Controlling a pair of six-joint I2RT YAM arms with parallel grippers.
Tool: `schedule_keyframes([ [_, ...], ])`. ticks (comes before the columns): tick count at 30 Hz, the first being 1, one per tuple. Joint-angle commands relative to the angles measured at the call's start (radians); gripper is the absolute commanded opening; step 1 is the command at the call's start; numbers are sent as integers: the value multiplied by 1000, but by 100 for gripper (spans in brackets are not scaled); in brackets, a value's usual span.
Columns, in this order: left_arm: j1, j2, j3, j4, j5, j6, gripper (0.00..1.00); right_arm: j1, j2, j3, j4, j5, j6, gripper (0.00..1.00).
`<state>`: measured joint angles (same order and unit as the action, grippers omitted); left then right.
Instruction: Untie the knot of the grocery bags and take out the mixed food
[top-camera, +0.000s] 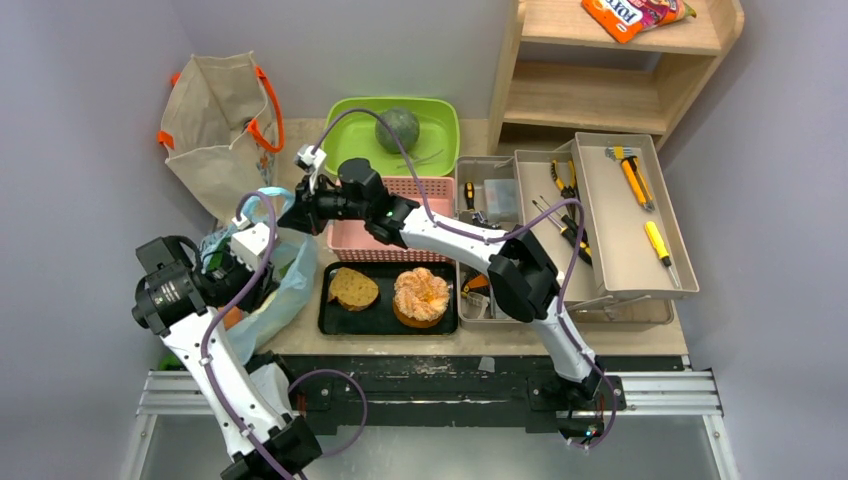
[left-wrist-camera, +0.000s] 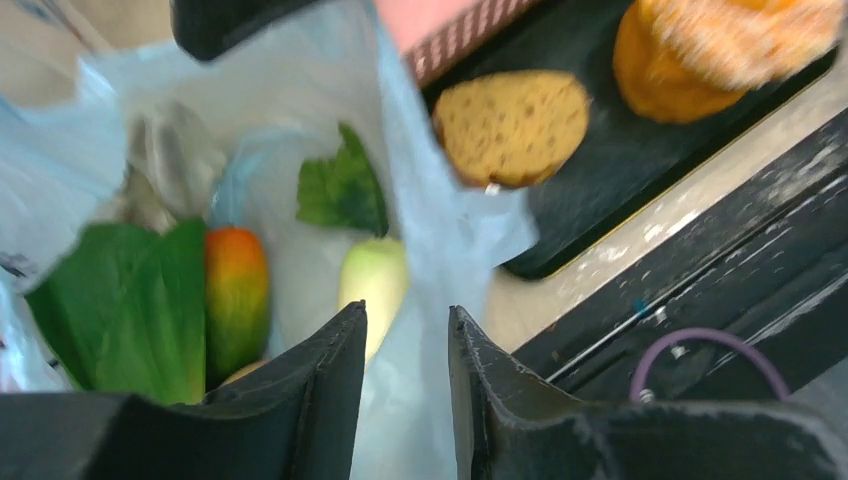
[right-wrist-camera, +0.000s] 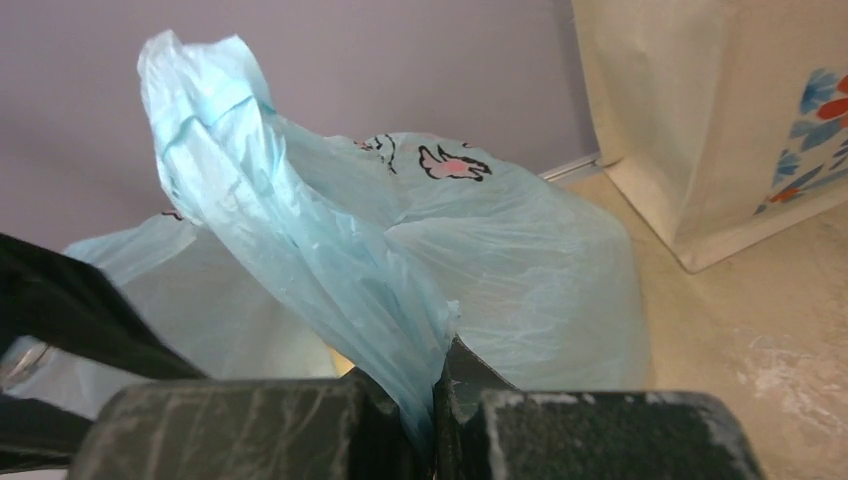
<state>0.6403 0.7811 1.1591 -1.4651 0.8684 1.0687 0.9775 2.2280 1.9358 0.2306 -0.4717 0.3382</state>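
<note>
The light-blue plastic bag (top-camera: 290, 285) stands open at the table's left. My right gripper (right-wrist-camera: 440, 365) is shut on one of its handles (right-wrist-camera: 250, 190) and holds it up; in the top view this right gripper (top-camera: 292, 212) is above the bag. The knot is out of view. My left gripper (left-wrist-camera: 405, 315) is at the bag's near rim, jaws apart, with nothing between them. Inside lie leafy greens (left-wrist-camera: 130, 300), a mango (left-wrist-camera: 237, 295) and a white radish (left-wrist-camera: 373, 275). The beige canvas tote (top-camera: 215, 125) stands behind.
A black tray (top-camera: 385, 318) right of the bag carries a brown bread slice (top-camera: 352, 288) and an orange-topped pastry (top-camera: 421, 296). Behind it are a pink basket (top-camera: 345, 240) and a green bin (top-camera: 440, 115) with a round melon (top-camera: 397, 128). An open toolbox (top-camera: 610, 215) and a shelf (top-camera: 600, 95) stand right.
</note>
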Motion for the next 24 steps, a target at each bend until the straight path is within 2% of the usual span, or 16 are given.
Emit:
schedule_keyframes([
  [1, 6, -27, -165, 227, -195, -12, 35, 13, -12, -17, 13, -30, 28, 0],
  [4, 6, -19, -280, 512, -296, -94, 39, 13, -21, -26, 4, -31, 12, 0],
  [6, 7, 17, -311, 602, -343, -120, 40, 12, -19, -18, -7, -42, 2, 0],
  [11, 9, 102, -394, 814, -496, -135, 51, 9, 3, 30, -40, -38, 1, 0],
  [14, 12, 140, -439, 890, -532, -104, 62, 6, 19, 59, -51, -24, 11, 0],
  [18, 25, 234, -437, 914, -526, -67, 71, -5, 42, 91, -58, -10, 31, 0],
  [24, 37, 335, -441, 995, -550, -27, 76, -7, 69, 121, -73, -13, 37, 0],
])
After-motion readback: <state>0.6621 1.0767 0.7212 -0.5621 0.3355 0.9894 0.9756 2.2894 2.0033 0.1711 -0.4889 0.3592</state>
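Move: The bok choy in the open grocery bag lies about 15 cm left of the left hand, 12 cm ahead and 20 cm below. Beside it the mango is some 13 cm ahead and 11 cm left, and the bread slice on the black tray 8 cm ahead and 14 cm right, both roughly 20 cm down. From the right hand, the bok choy is about 15 cm left, 6 cm back and 20 cm below. Left hand swings about 17 cm left and 14 down, slightly forward, opening above the bok choy; right keeps pinching the bag. ##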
